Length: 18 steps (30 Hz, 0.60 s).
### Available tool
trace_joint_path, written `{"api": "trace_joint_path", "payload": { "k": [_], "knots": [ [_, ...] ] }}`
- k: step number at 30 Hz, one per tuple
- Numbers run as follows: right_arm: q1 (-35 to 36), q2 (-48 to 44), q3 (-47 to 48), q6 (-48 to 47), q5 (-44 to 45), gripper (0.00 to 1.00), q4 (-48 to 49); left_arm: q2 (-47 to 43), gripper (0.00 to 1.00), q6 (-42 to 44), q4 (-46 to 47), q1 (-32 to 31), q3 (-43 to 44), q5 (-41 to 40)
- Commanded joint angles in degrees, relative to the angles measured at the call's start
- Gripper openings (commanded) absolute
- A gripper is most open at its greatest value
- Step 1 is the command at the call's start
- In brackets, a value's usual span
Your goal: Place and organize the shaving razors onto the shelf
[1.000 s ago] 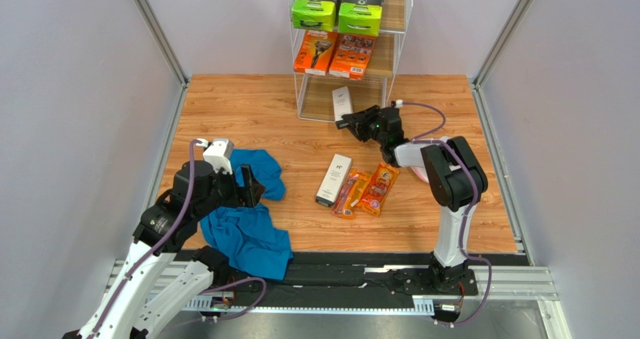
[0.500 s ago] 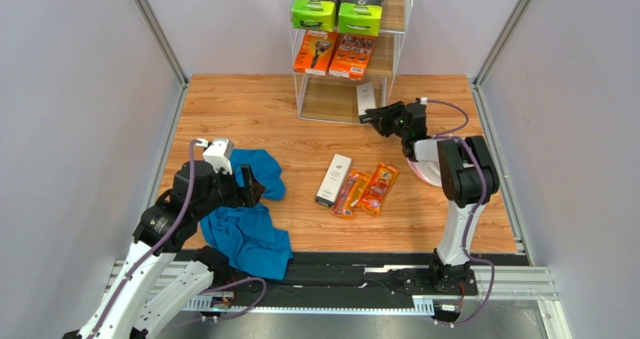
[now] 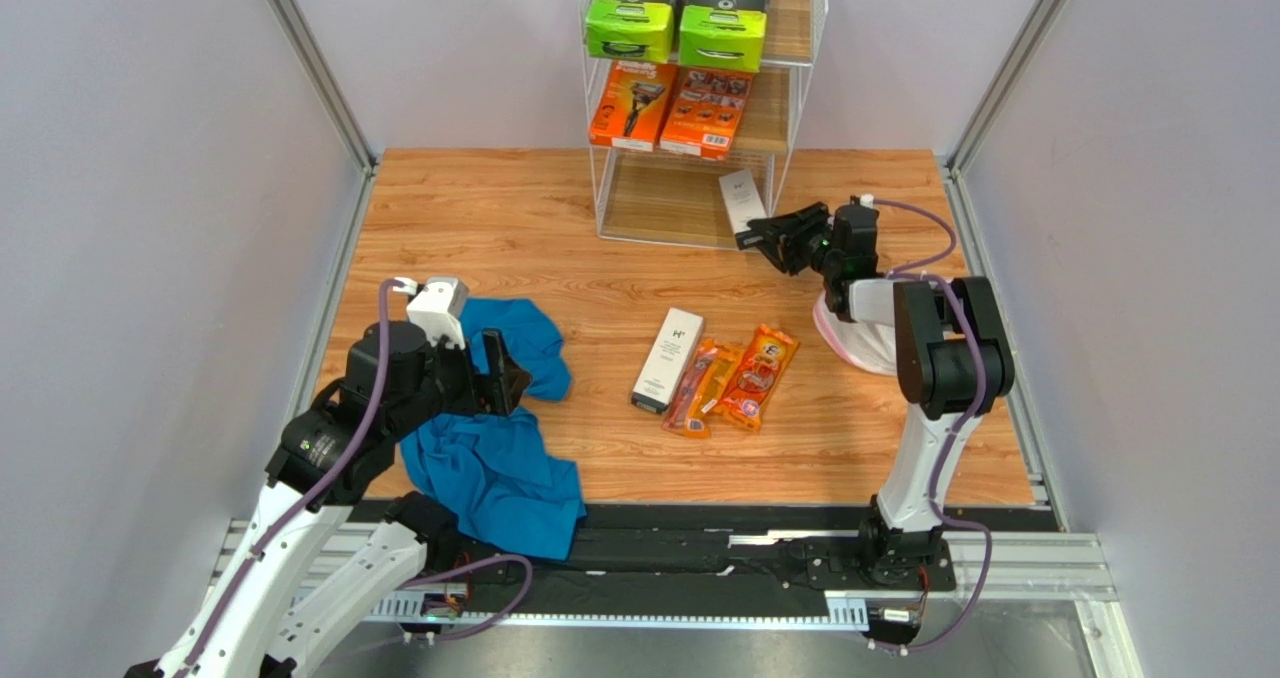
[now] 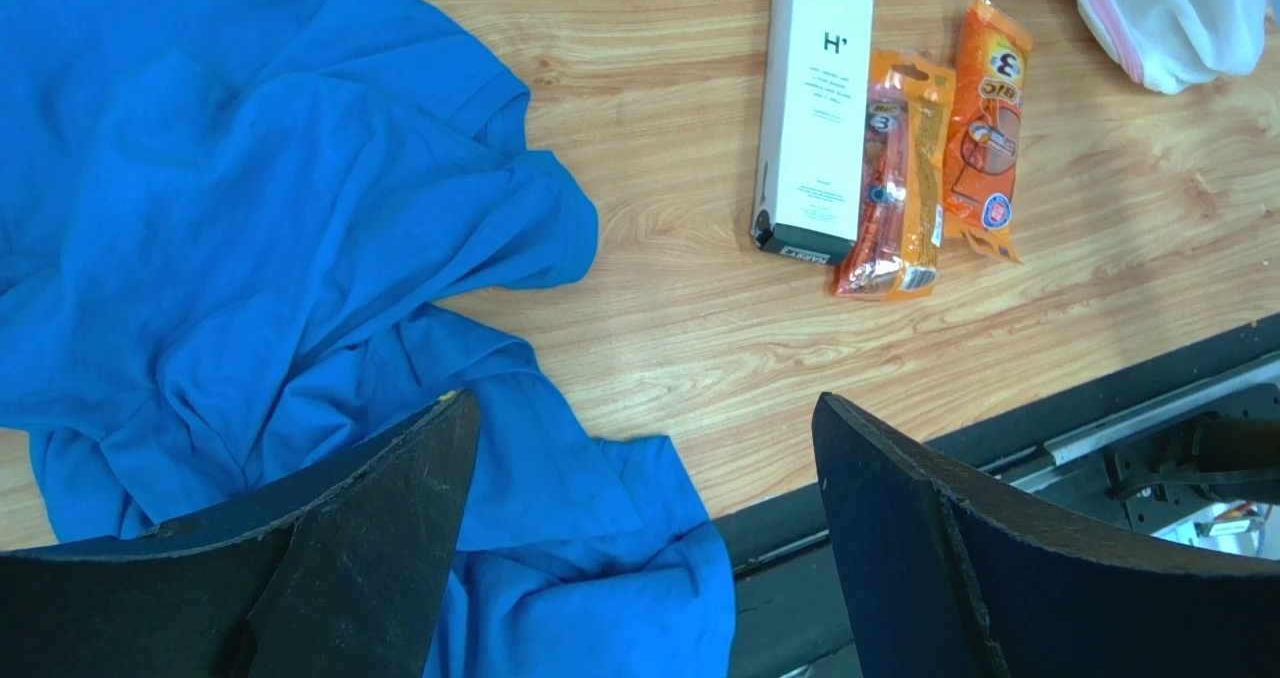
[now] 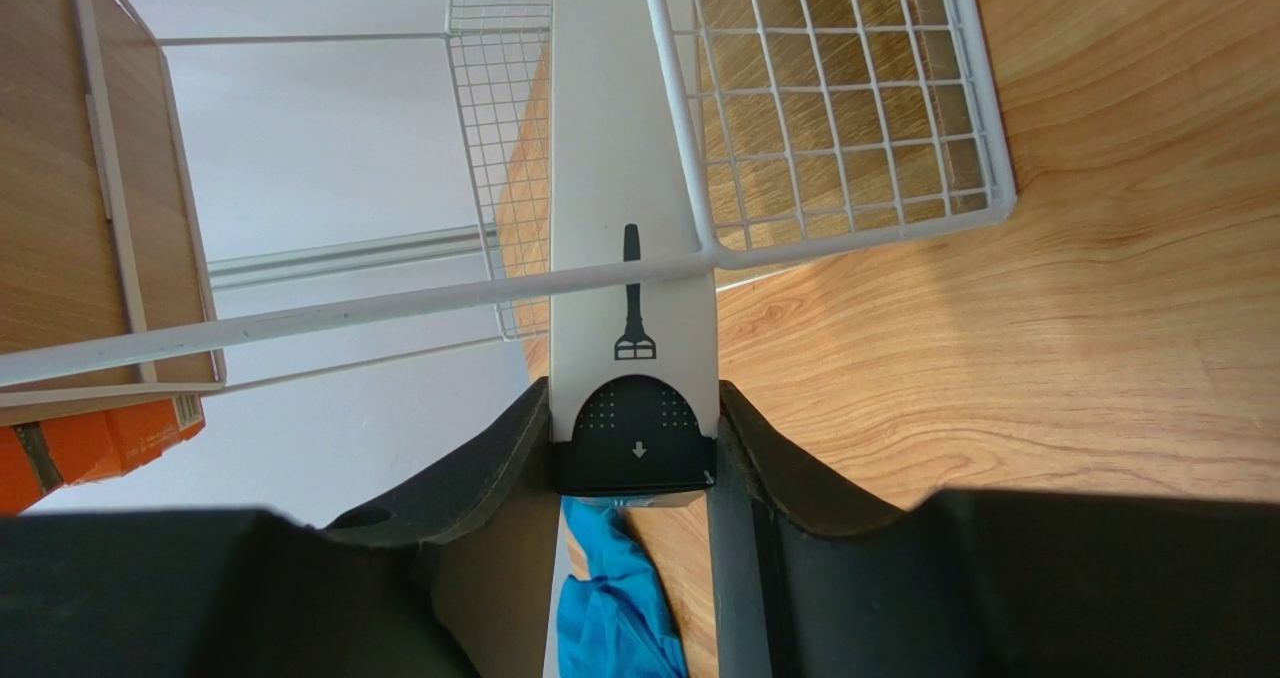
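My right gripper (image 3: 762,230) is shut on a slim white box (image 3: 738,198) and holds it at the front right corner of the white wire shelf (image 3: 792,96). In the right wrist view the box (image 5: 631,213) stands between my fingers (image 5: 504,468), crossing the shelf's wire frame (image 5: 842,108). Two black boxes with lime-green ends (image 3: 675,24) sit on the top tier, two orange boxes (image 3: 670,105) on the middle tier. A second slim white box (image 3: 667,359) and two orange blister packs (image 3: 732,380) lie on the table. My left gripper (image 4: 639,543) is open over a blue cloth (image 4: 271,258).
A round white pink-rimmed mesh item (image 3: 845,330) lies under the right arm. The blue cloth (image 3: 496,423) lies at the front left. Grey walls enclose the table on three sides.
My right gripper has carried the slim white box to the right, from the front middle of the shelf's bottom tier to its right corner. The left arm has not moved.
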Motion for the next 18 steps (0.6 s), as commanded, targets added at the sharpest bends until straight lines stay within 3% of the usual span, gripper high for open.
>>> {"api": "trace_joint_path", "payload": {
  "k": [1,18],
  "knots": [
    [-3.5,-3.6,-0.5,-1.0,3.2,0.0,2.5,-0.6,0.9,1.1,1.3,0.2,-0.2,0.4],
    [-8.7,-3.7,2.2,-3.2,2.6,0.0,-1.9,-0.8,0.9,1.0,1.2,0.2,-0.2,0.3]
  ]
}}
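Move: The right hand grips the black end of a white razor box whose middle is about 4 cm ahead and 3 cm to the left; the middle of the shelf's bottom tier lies roughly 7 cm ahead, 9 cm left and 4 cm lower. The shelf's right front post stands some 3 cm ahead and 1 cm right. The other white box is about 17 cm back and 12 cm left. From the idle left hand the bottom tier is about 30 cm ahead, 20 cm right and 15 cm lower. The white box, its far part inside the bottom tier, keeps bearing on the inner side of the shelf's right front post as the right hand draws its gripped end to the right by about 5.5 cm, nearly level, away from the middle of the tier. The wrist turns some 5 degrees clockwise and the fingers keep their hold. ##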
